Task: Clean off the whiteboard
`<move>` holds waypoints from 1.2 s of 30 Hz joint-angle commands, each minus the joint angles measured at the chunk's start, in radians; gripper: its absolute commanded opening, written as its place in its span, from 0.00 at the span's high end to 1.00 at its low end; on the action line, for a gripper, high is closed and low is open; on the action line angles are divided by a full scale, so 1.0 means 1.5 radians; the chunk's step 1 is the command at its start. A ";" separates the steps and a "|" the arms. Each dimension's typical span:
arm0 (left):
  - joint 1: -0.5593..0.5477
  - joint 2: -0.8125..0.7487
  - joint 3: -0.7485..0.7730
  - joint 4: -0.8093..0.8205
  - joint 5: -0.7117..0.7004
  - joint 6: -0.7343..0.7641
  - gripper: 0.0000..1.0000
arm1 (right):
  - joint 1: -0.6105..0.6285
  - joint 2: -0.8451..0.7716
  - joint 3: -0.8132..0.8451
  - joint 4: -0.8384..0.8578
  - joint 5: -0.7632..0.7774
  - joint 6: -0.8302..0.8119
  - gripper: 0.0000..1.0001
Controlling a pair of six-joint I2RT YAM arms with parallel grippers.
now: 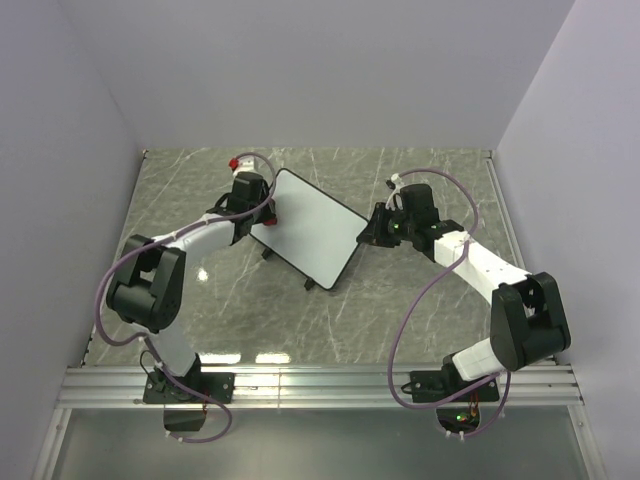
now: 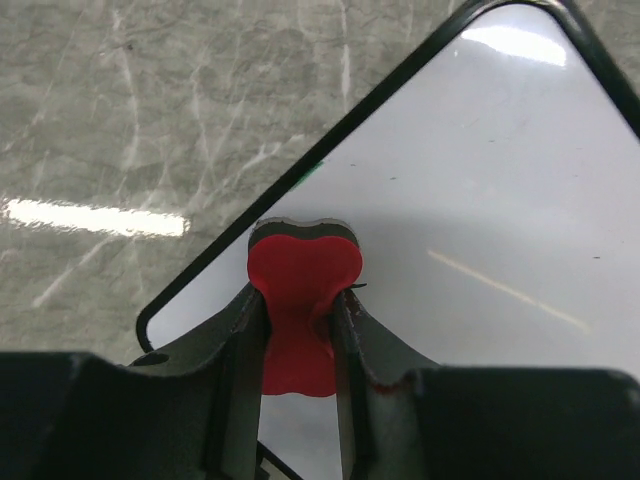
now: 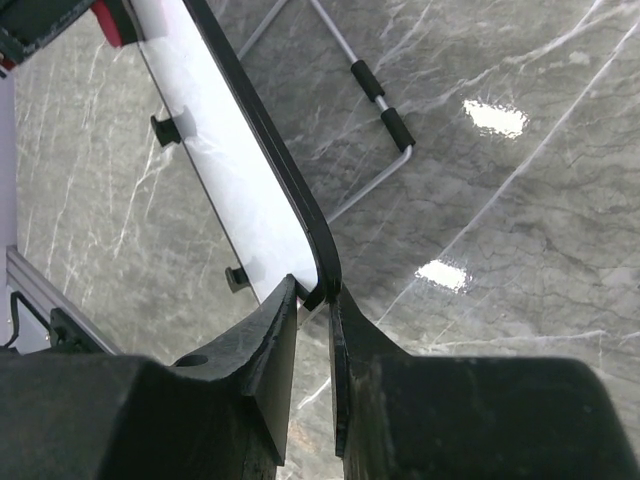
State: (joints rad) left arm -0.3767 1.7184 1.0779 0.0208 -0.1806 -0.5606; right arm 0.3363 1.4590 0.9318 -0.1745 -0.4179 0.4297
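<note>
The whiteboard (image 1: 312,228) is held tilted above the marble table, its white face showing no marks. My right gripper (image 1: 367,231) is shut on the board's right corner; in the right wrist view (image 3: 318,297) the black rim (image 3: 262,130) sits between the fingertips. My left gripper (image 1: 262,212) is shut on the red bow-shaped eraser (image 2: 302,305), whose felt end rests against the board's face (image 2: 470,200) near its left edge. The eraser also shows as a red bit in the right wrist view (image 3: 108,22).
The table (image 1: 420,310) is grey marble with walls on three sides. A small red fitting on the arm shows behind the left gripper. A metal wire stand (image 3: 375,95) is under the board. A metal rail (image 1: 320,385) runs along the near edge.
</note>
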 commanded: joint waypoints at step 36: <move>-0.220 -0.180 0.138 -0.258 -0.066 -0.028 1.00 | 0.019 0.002 0.011 -0.009 0.066 0.025 1.00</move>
State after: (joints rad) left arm -0.7200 1.5318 1.2480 -0.2680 -0.2249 -0.6132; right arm 0.3473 1.4723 0.9482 -0.1802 -0.3977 0.4828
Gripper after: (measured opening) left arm 0.328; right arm 0.208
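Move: The left hand still grips the eraser at the whiteboard's left edge. The board's middle lies about 9 cm to its right, 3 cm back and 2 cm lower; the far right corner, held in the right fingers, is some 22 cm right and 6 cm back, about level. On the near edge, the right clip is roughly 10 cm right, 17 cm back and 7 cm lower. From the right hand, the board's middle is about 14 cm left, 2 cm ahead and slightly lower. The eraser, kept in the left fingers, starts against the board and comes off it: the left hand sweeps about 15 cm right and 8 cm back across the face, turning some 15 degrees clockwise and climbing slightly, then lifts about 7 cm more while easing back to the left. The right hand stays put, keeping its pinch on the far right corner. ##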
